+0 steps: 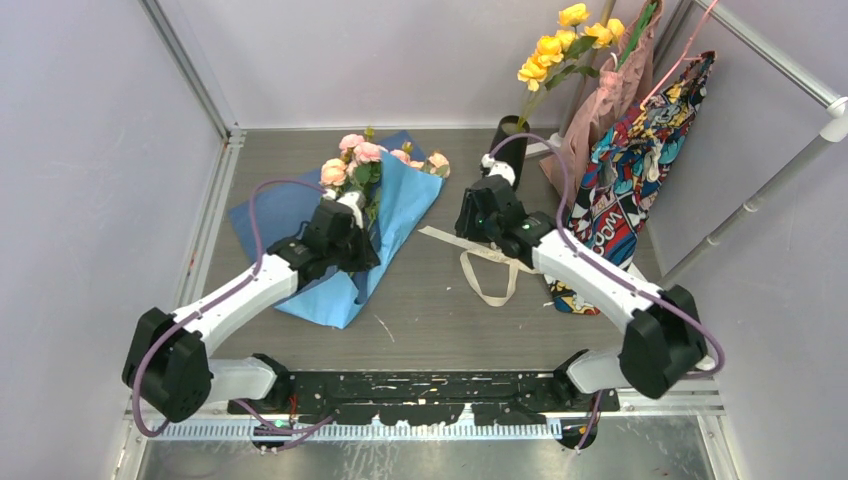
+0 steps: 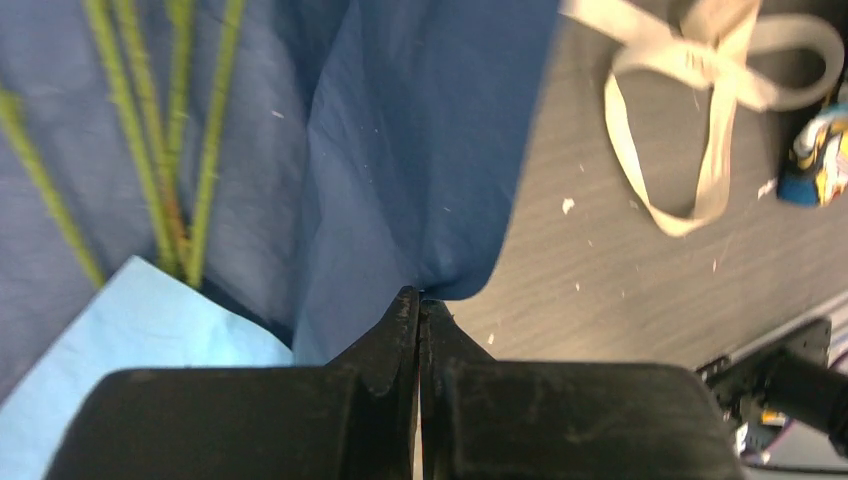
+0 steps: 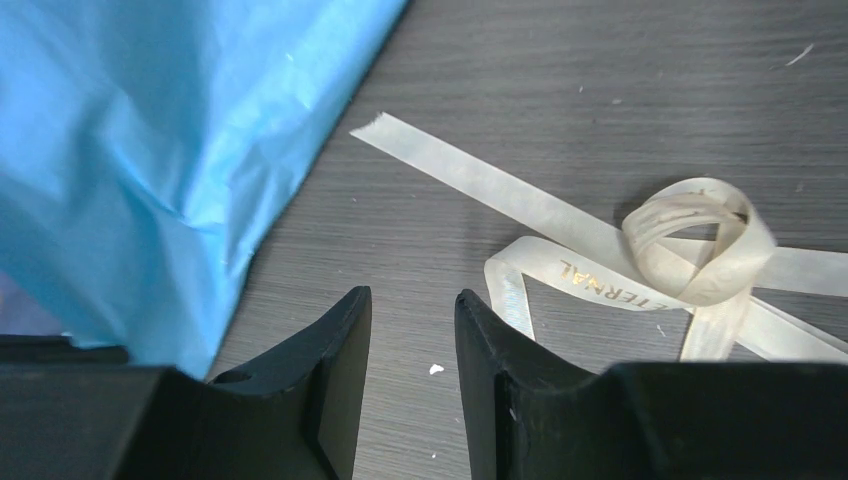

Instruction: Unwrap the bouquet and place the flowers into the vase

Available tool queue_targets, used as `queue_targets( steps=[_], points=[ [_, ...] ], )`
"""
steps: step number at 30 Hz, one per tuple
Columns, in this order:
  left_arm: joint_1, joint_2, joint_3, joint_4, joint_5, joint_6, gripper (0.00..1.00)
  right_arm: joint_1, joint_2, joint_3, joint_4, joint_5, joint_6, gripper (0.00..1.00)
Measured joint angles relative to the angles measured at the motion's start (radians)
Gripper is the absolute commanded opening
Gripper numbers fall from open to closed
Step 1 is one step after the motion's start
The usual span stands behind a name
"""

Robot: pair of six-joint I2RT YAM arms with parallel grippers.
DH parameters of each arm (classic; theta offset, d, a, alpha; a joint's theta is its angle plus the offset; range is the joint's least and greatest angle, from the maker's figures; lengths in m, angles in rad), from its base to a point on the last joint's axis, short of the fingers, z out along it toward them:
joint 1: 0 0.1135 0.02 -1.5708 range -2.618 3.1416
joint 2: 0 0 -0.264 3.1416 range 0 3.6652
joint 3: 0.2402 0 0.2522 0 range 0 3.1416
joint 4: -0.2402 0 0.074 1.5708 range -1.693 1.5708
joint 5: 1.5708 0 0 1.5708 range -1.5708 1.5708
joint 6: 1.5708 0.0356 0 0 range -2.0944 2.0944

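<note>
The bouquet lies on the table with its blue paper [image 1: 405, 195] still partly folded and the pale pink flowers [image 1: 352, 160] at the far end. Their green stems [image 2: 170, 150] rest on the paper [image 2: 400, 150]. My left gripper [image 2: 420, 296] is shut, pinching the paper's edge; from above it [image 1: 363, 252] sits over the paper's middle. My right gripper [image 3: 412, 297] stands open above bare table, between the paper [image 3: 150, 130] and the loose cream ribbon [image 3: 690, 240]; it holds nothing. The black vase [image 1: 510, 140] stands behind the right gripper [image 1: 465, 228].
Yellow flowers [image 1: 565, 45] stand in the vase. A pink bag [image 1: 610, 95] and a patterned bag [image 1: 630, 190] lean at the right wall. The ribbon [image 1: 490, 270] lies between the paper and the bags. A slanted metal post [image 1: 750, 205] stands far right.
</note>
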Motion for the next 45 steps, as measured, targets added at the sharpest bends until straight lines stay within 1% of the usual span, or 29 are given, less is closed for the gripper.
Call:
queue_targets(
  steps=[6,13,14,15,16,17,19,21,22,24,26,27,28,29,31,34,36,40,44,45],
  points=[
    [-0.134,0.05,-0.002,0.014,-0.002,-0.016,0.0,0.0,-0.138,0.0,-0.041,0.053,0.0,0.43],
    [-0.247,0.153,-0.023,0.057,-0.035,-0.066,0.0,0.0,-0.202,0.0,-0.08,0.091,0.0,0.43],
    [-0.26,0.164,-0.027,0.062,-0.037,-0.074,0.04,0.0,-0.203,0.0,-0.082,0.094,0.0,0.43],
    [-0.274,0.173,-0.03,0.064,-0.039,-0.082,0.15,0.0,-0.203,0.0,-0.085,0.097,0.0,0.43],
    [-0.29,0.182,-0.033,0.064,-0.04,-0.085,0.3,0.0,-0.202,0.0,-0.086,0.097,0.0,0.43],
    [-0.304,0.187,-0.034,0.065,-0.04,-0.089,0.42,0.0,-0.2,0.0,-0.087,0.099,0.0,0.44],
    [-0.33,0.19,-0.036,0.063,-0.045,-0.102,0.72,0.0,-0.188,0.0,-0.085,0.1,0.0,0.44],
    [-0.356,0.19,-0.036,0.062,-0.052,-0.114,0.91,0.0,-0.161,0.001,-0.08,0.1,0.0,0.44],
    [-0.37,0.19,-0.036,0.059,-0.062,-0.122,0.94,0.0,-0.138,0.001,-0.076,0.099,0.0,0.44],
    [-0.389,0.187,-0.036,0.043,-0.083,-0.134,0.97,0.0,-0.088,0.001,-0.067,0.093,0.003,0.45],
    [-0.399,0.171,-0.042,0.027,-0.106,-0.143,0.97,0.0,-0.031,0.001,-0.057,0.087,0.005,0.47],
    [-0.403,0.152,-0.048,0.018,-0.121,-0.145,0.97,0.0,-0.007,0.001,-0.054,0.084,0.008,0.5],
    [-0.405,0.127,-0.054,0.008,-0.14,-0.149,0.99,0.0,0.022,0.001,-0.051,0.081,0.012,0.58],
    [-0.405,0.1,-0.06,-0.004,-0.164,-0.155,1.0,0.0,0.05,0.001,-0.047,0.077,0.016,0.63],
    [-0.404,0.048,-0.063,-0.028,-0.223,-0.164,1.0,0.0,0.098,0.001,-0.04,0.068,0.023,0.69],
    [-0.394,-0.016,-0.064,-0.059,-0.318,-0.17,1.0,0.0,0.165,0.001,-0.032,0.053,0.028,0.74],
    [-0.367,-0.039,-0.069,-0.077,-0.367,-0.17,1.0,0.001,0.204,0.002,-0.027,0.046,0.029,0.75],
    [-0.27,-0.028,-0.069,-0.138,-0.483,-0.171,1.0,0.011,0.29,0.037,-0.033,0.044,0.029,0.76],
    [-0.172,-0.024,-0.087,-0.152,-0.538,-0.174,1.0,0.037,0.353,0.103,-0.044,0.044,0.025,0.76],
    [-0.154,-0.024,-0.093,-0.151,-0.546,-0.174,1.0,0.042,0.362,0.121,-0.046,0.045,0.023,0.78]
  ],
)
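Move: The dark-blue wrapper flap is already pinched in the left fingers; the bare table it is taken to lies about 9 cm right of, 7 cm back from and 10 cm below the left hand. The flowers lie some 16 cm ahead of that hand, the ribbon 24 cm right and 3 cm ahead. From the right hand, the flowers are 20 cm left, 11 cm ahead and 12 cm below; the vase is 14 cm ahead, 4 cm right; the ribbon 3 cm right, 1 cm back. The held wrapper flap is drawn back, right and down about 14 cm by the left hand, which opens and lets go, then swings left and forward over the stem ends, turning counter-clockwise. The empty right hand rises some 6 cm, easing right, then sinks about 16 cm over the opened paper and edges left towards the flowers, fingers opening wider. ##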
